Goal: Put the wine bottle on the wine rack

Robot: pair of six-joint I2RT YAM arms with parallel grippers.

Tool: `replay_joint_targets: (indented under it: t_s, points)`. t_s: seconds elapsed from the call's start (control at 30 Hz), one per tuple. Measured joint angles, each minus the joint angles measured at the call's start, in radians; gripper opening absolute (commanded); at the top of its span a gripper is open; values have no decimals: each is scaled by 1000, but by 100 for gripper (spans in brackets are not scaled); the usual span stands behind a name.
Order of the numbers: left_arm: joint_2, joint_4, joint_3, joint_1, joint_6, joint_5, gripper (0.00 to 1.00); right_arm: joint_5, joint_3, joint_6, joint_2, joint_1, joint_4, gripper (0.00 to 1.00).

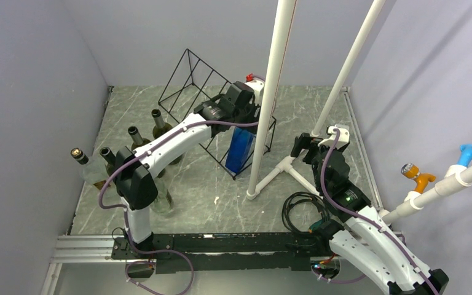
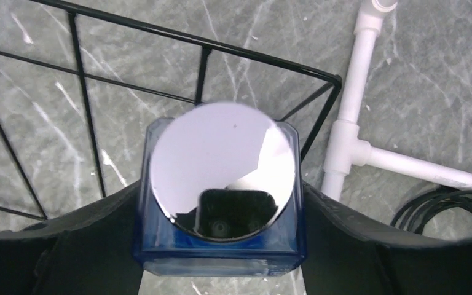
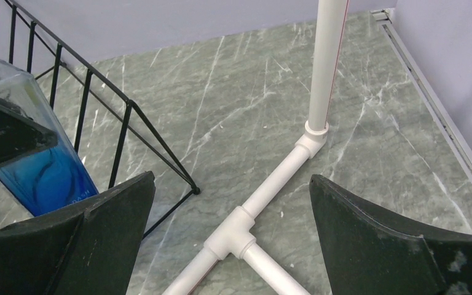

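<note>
The wine bottle is blue, square-sided glass. It is at the right end of the black wire wine rack. My left gripper is opening around it from above. In the left wrist view the bottle's mirror-like base faces the camera, with my left gripper at both its sides and rack bars beyond. I cannot tell whether the bottle rests on the rack. My right gripper hangs open to the right. Its wrist view shows the gripper holding nothing, the bottle and the rack.
Several dark and clear bottles stand at the left of the marble table. A white pipe frame rises just right of the rack, its foot under my right gripper. A black cable coil lies near the right base.
</note>
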Motion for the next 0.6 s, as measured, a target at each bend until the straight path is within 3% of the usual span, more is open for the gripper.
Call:
replay_joint_targets:
  t_s: [0.07,0.6]
  points:
    - [10,6,0,0,-13,18,99,0,-2,0,0,-1,0,100]
    - [43,17,-22,-1,-32,72,100,-1,-5,0,19,-3,0,100]
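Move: The blue wine bottle is held by its upper part in the left hand, its middle about 8 cm below, 2 cm back and 1 cm left. The wine rack's near-right end lies some 15 cm below, barely 1 cm back. The white post's foot stands roughly 13 cm back and 2 cm right, the nearest dark bottle 26 cm left and 1 cm back. From the right hand the blue bottle is about 8 cm ahead, 18 cm left and 8 cm lower. The blue bottle is let go over the wine rack's near-right end: the left fingers spread quickly from their grip on its upper body to wide open. With that the hand sinks about 3 cm and drifts some 1.5 cm right, tipping about 5 degrees further down, and stays low beside the bottle with its fingers open. ##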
